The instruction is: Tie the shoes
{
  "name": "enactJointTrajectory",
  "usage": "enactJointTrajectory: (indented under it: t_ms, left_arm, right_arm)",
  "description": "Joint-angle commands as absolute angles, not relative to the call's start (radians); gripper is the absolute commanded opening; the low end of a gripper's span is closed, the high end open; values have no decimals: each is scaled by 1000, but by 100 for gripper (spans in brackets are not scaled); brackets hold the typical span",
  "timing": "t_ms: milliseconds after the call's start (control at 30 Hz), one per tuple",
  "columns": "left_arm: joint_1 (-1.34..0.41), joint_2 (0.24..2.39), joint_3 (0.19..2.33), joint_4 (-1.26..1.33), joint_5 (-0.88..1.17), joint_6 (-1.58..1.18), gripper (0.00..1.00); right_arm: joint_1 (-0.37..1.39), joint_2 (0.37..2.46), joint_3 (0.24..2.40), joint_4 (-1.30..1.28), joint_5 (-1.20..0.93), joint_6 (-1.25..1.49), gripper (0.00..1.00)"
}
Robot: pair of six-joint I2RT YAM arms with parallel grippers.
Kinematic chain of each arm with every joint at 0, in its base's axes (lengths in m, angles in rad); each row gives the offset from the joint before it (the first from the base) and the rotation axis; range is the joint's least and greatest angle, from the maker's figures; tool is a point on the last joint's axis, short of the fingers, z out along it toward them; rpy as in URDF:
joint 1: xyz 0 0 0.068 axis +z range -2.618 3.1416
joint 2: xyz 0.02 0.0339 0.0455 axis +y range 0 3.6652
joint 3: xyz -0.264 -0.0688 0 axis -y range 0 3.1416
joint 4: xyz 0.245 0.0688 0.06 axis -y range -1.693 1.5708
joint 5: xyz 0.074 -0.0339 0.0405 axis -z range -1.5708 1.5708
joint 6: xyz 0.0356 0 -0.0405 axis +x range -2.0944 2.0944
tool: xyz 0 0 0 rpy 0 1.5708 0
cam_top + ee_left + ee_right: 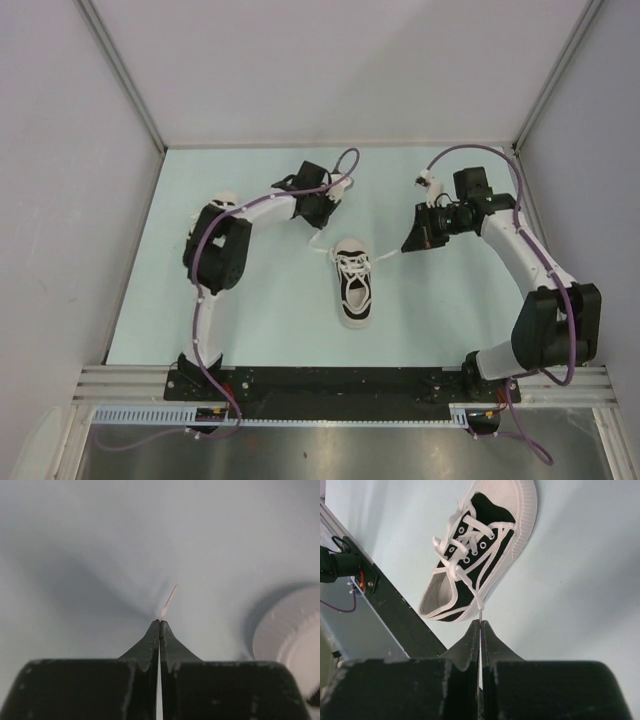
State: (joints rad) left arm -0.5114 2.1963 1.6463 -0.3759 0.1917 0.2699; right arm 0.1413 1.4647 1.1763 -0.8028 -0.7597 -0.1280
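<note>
One black canvas shoe (354, 286) with a white sole and toe cap lies mid-table, toe pointing away from the arm bases. My left gripper (322, 220) is just beyond its toe, shut on a white lace end (318, 240); the lace tip (169, 599) pokes out past the closed left gripper (159, 623). My right gripper (408, 246) is to the right of the shoe, shut on the other lace end (385, 259). In the right wrist view that lace (480, 611) runs straight from the right gripper (480, 623) to the shoe (480, 555). A white ribbed toe cap (290, 635) shows at right.
Grey enclosure walls (70, 170) with metal corner posts (130, 90) bound the pale blue table (260, 300) on three sides. A black base rail (330, 380) runs along the near edge; it appears in the right wrist view as a dark bar (395, 612) near the shoe's heel.
</note>
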Motion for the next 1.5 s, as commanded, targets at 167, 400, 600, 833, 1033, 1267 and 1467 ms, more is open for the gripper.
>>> enactJointTrajectory:
  t_ms: [167, 400, 600, 833, 1033, 1267, 1467]
  left_arm:
    - [-286, 1570, 1329, -402, 299, 189, 0]
    - [-167, 1281, 1116, -448, 328, 181, 0]
    - [-86, 1088, 994, -440, 315, 156, 0]
    - [-3, 979, 942, -492, 341, 175, 0]
    - [51, 914, 916, -549, 341, 212, 0]
    - [55, 867, 847, -558, 345, 241, 0]
    - [63, 877, 804, -529, 313, 259, 0]
  right_arm:
    - [112, 1275, 1198, -818, -591, -189, 0]
    - [63, 1227, 1197, -880, -500, -310, 0]
    - [8, 1187, 1198, -965, -451, -417, 0]
    - [-55, 1196, 1196, -1048, -445, -535, 0]
    - [-61, 1201, 1154, -1051, -394, -592, 0]
    - [-142, 1190, 1094, -1035, -342, -679, 0]
    - [-189, 1233, 1052, -994, -347, -699, 0]
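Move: The left gripper, low over the table, holds one lace end; the middle shoe's knot lies about 10 cm to its right and 10 cm back, with the toe cap 9 cm right and 4 cm back. The second shoe is roughly 28 cm to its left and 2 cm ahead. From the right gripper, which holds the other end, the knot is some 11 cm left, 5 cm ahead and 10 cm below. Draw the two pinched lace ends apart, away from the knot: swing the left gripper up and left, then left and back, some 25 cm left and 17 cm back in all, turning it counter-clockwise. Pull the right gripper about 16 cm right, rising slightly then sinking, its fingers rolling 30 degrees to point more steeply down. Keep both grips shut. ##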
